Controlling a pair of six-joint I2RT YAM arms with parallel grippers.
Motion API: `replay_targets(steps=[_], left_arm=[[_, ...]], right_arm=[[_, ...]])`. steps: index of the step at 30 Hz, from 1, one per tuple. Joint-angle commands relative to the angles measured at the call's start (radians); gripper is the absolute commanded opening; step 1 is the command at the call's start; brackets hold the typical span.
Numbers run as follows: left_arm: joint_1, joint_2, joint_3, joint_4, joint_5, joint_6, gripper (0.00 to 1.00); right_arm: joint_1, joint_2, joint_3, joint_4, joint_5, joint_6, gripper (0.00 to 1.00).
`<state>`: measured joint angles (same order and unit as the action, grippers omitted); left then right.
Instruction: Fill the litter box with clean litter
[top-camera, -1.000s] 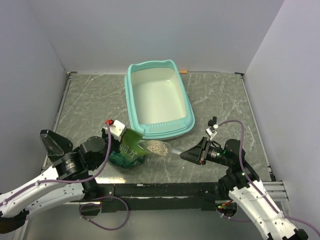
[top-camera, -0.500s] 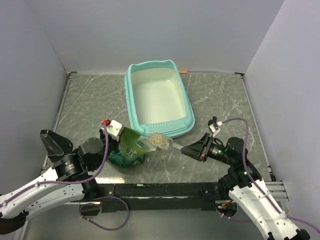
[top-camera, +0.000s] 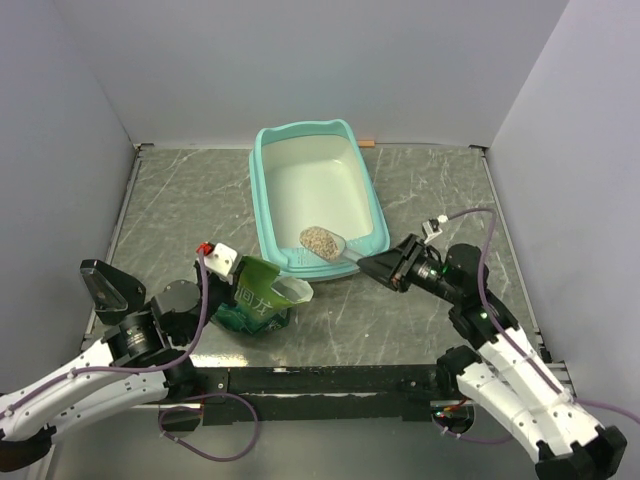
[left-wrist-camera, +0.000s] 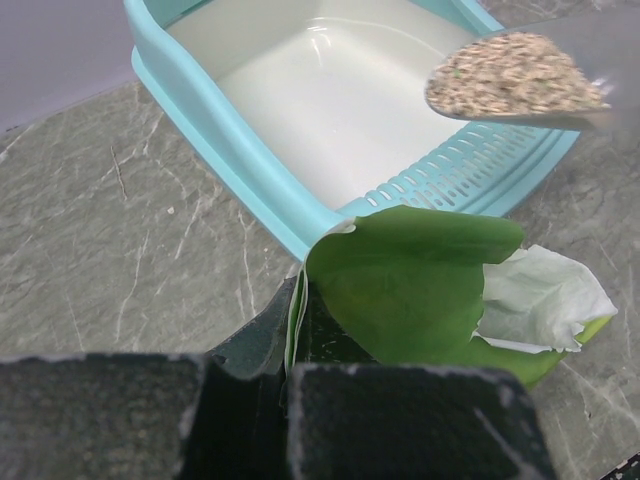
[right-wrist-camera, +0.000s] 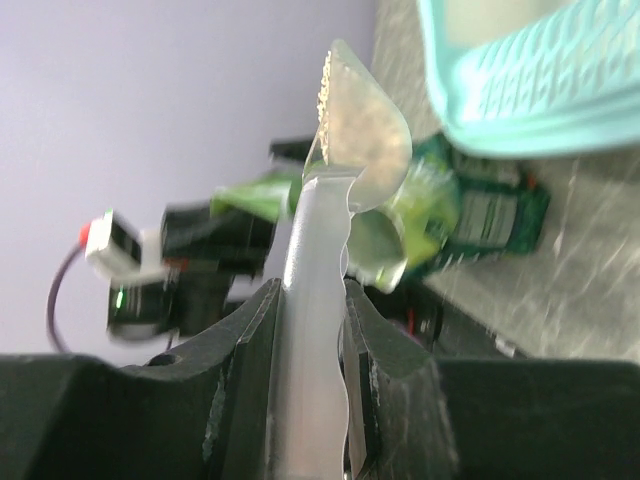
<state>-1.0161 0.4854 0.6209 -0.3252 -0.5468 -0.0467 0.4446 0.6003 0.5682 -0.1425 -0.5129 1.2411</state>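
The turquoise litter box (top-camera: 262, 200) stands at the back middle, its whitish floor bare. My right gripper (top-camera: 385, 267) is shut on the handle of a clear plastic scoop (top-camera: 345, 255), which carries a heap of clean litter (top-camera: 320, 239) above the box's near slotted end. From the left wrist the litter (left-wrist-camera: 515, 85) hangs over the box (left-wrist-camera: 220, 150). My left gripper (left-wrist-camera: 290, 345) is shut on the top edge of the green bag (left-wrist-camera: 410, 290), holding its mouth open. The right wrist view shows the scoop (right-wrist-camera: 355, 140) edge-on between my fingers (right-wrist-camera: 258, 330).
The green bag (top-camera: 258, 300) stands on the marble-patterned table just in front of the box's near left corner. Grey walls close in the table on three sides. A small orange piece (top-camera: 369, 142) lies at the back wall behind the box.
My right gripper has lifted the loaded scoop from beside the bag's mouth up and back, over the box's near end. The left gripper has shifted slightly left with the bag edge.
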Motion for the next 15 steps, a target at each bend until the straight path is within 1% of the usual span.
replay_targets(steps=[1, 3, 4, 6, 7, 9, 10, 11, 12, 13, 14, 15], left_arm=[[-0.002, -0.019, -0.009, 0.052, 0.005, -0.025, 0.01], [-0.001, -0.021, -0.013, 0.054, 0.01, -0.021, 0.01], [-0.001, -0.022, -0.013, 0.052, 0.01, -0.019, 0.01], [-0.001, -0.025, -0.016, 0.054, 0.021, -0.022, 0.01], [-0.001, -0.028, -0.016, 0.055, 0.028, -0.024, 0.01], [-0.001, -0.034, -0.016, 0.054, 0.037, -0.031, 0.01], [-0.001, -0.042, -0.016, 0.055, 0.042, -0.03, 0.01], [-0.002, -0.047, -0.018, 0.054, 0.045, -0.033, 0.01], [-0.003, -0.053, -0.021, 0.057, 0.05, -0.032, 0.01], [-0.001, -0.065, -0.023, 0.06, 0.05, -0.03, 0.01], [-0.001, -0.07, -0.023, 0.058, 0.05, -0.031, 0.01], [-0.001, -0.077, -0.024, 0.063, 0.051, -0.033, 0.01]], right_arm=[[-0.001, 0.126, 0.088, 0.136, 0.109, -0.002, 0.0], [-0.001, 0.182, 0.11, 0.168, 0.134, -0.021, 0.0], [-0.003, 0.243, 0.13, 0.193, 0.143, -0.028, 0.0], [-0.003, 0.309, 0.154, 0.207, 0.178, -0.06, 0.0], [-0.003, 0.373, 0.179, 0.213, 0.194, -0.071, 0.0], [-0.003, 0.444, 0.209, 0.224, 0.215, -0.109, 0.0], [-0.004, 0.514, 0.257, 0.215, 0.229, -0.135, 0.0], [-0.004, 0.551, 0.292, 0.157, 0.246, -0.166, 0.0], [-0.004, 0.59, 0.332, 0.118, 0.276, -0.233, 0.0], [-0.006, 0.669, 0.42, 0.078, 0.284, -0.273, 0.0], [-0.006, 0.708, 0.47, 0.029, 0.304, -0.307, 0.0], [-0.004, 0.746, 0.516, -0.056, 0.329, -0.378, 0.0]])
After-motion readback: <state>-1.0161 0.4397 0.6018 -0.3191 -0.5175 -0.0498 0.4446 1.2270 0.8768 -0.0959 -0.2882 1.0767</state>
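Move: The middle of the litter box's well lies about 27 cm ahead of the right hand, some 17 cm to its left and 20 cm below. The loaded scoop bowl reaches some 15 cm left and 7 cm ahead of that hand, over the box's near slotted lip. The litter bag sits 34 cm left of it, 7 cm back. From the left hand, still gripping the bag's edge, the box's middle is roughly 29 cm ahead, 26 cm right, 20 cm below. Keeping its grip on the scoop handle, the right hand swings the loaded scoop forward and slightly left over the box, some 13 cm at gathering speed. After the first instant it also sinks about 5 cm, rolling its left side down by some 15 degrees, so the bowl begins to tip, and turning about 10 degrees clockwise. ##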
